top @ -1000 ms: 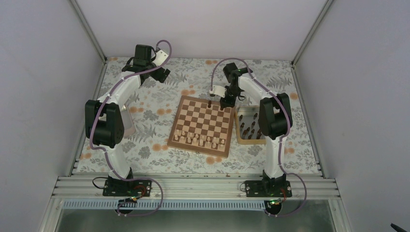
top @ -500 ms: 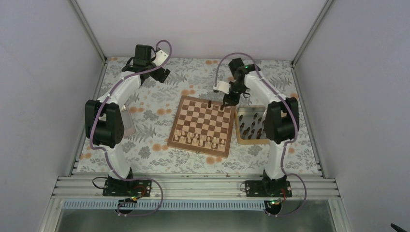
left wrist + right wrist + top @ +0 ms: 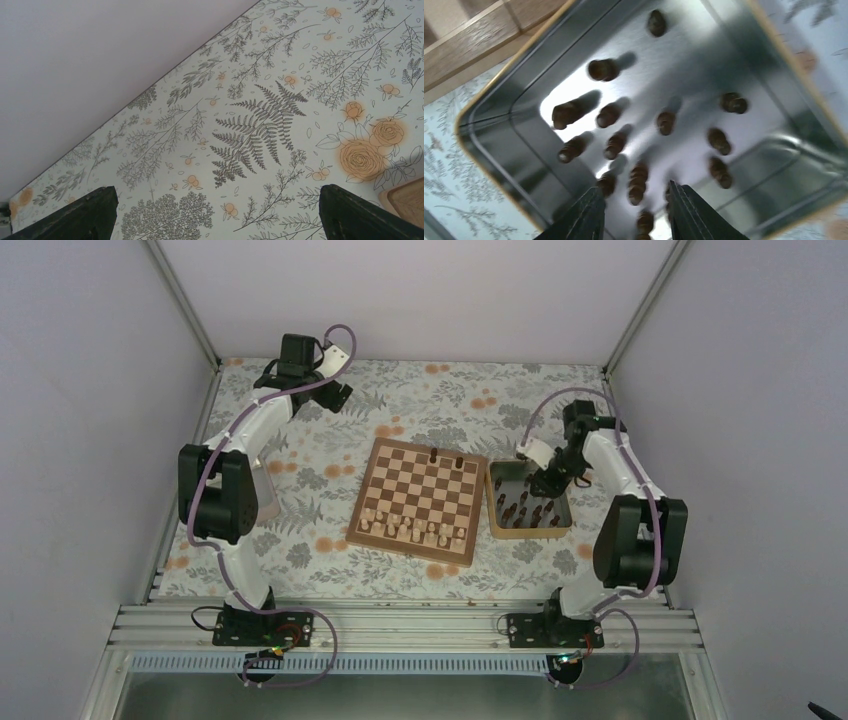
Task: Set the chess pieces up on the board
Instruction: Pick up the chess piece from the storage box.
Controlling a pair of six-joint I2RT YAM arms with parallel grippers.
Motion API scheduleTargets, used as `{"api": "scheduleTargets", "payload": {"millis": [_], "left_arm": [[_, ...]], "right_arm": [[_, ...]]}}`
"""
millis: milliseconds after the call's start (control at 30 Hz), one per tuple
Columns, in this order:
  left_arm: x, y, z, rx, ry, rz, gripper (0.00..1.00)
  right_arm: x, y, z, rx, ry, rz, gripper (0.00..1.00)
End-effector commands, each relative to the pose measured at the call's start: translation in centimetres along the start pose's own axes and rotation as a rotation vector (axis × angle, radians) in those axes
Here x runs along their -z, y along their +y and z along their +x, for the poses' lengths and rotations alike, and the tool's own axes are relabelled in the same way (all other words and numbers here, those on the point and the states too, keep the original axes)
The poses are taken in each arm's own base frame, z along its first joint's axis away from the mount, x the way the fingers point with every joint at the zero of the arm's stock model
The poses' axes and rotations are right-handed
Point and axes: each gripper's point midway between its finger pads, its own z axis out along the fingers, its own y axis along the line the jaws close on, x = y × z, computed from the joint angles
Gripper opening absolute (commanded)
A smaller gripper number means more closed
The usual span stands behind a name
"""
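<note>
The board (image 3: pixel 420 495) lies mid-table. Two dark chess pieces (image 3: pixel 432 454) stand on its far row, the second one (image 3: pixel 460 461) to the right. Pale chessmen (image 3: pixel 415 530) fill the near rows. Several more dark chess pieces (image 3: pixel 609 115) lie and stand in the metal tray (image 3: pixel 492 502) right of the board. My right gripper (image 3: pixel 634 187) hovers open over the tray's pieces, holding nothing; the top view shows this gripper (image 3: pixel 545 480) above the tray's far end. My left gripper (image 3: pixel 216 189) is open wide over bare cloth at the far left (image 3: pixel 335 395).
Flowered cloth (image 3: pixel 260 125) covers the table. The tray's tan rim (image 3: pixel 489 170) and steep metal walls ring the pieces. The board's wooden edge (image 3: pixel 484 35) shows just beyond the tray. Walls close in the back and both sides.
My right gripper opened and left a dark piece standing on the board's far row, then swung right over the tray. The left arm has not moved.
</note>
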Motion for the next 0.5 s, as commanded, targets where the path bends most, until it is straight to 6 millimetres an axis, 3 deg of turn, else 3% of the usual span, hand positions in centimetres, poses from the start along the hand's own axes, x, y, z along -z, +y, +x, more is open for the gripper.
{"api": "scheduleTargets", "payload": {"millis": [0, 167, 467], "left_arm": [[-0.4, -0.4, -0.2, -0.006, -0.002, 0.018, 1.0], [-0.3, -0.5, -0.3, -0.003, -0.002, 0.02, 1.0], [-0.5, -0.5, -0.2, -0.004, 0.0, 0.02, 1.0]], "right_arm": [[-1.1, 1.8, 0.5, 0.004, -0.022, -0.019, 0.36], [-3.0, 2.5, 1.9, -0.018, -0.004, -0.02, 0.36], [-3.3, 4.8, -0.7, 0.071, -0.046, -0.072, 0.36]]}}
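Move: The dark knight-like piece I seem to be going for stands in the near-left part of the storage box, about 8 cm left of my right hand, 2 cm back and some 8 cm below. A pawn lies about 6 cm left and 4 cm back, another 5 cm left and 1 cm back, and a wide-topped piece 9 cm left and 2 cm ahead. From my left hand the knight is about 38 cm right, 26 cm back and 16 cm lower. With my right hand empty and its fingers still part-open, I draw back and sink together over the storage box, nearly 4 cm each way. Then I stop descending and bear left at that height, about 2 cm in all and gathering speed, towards the pieces by the box's left wall. ##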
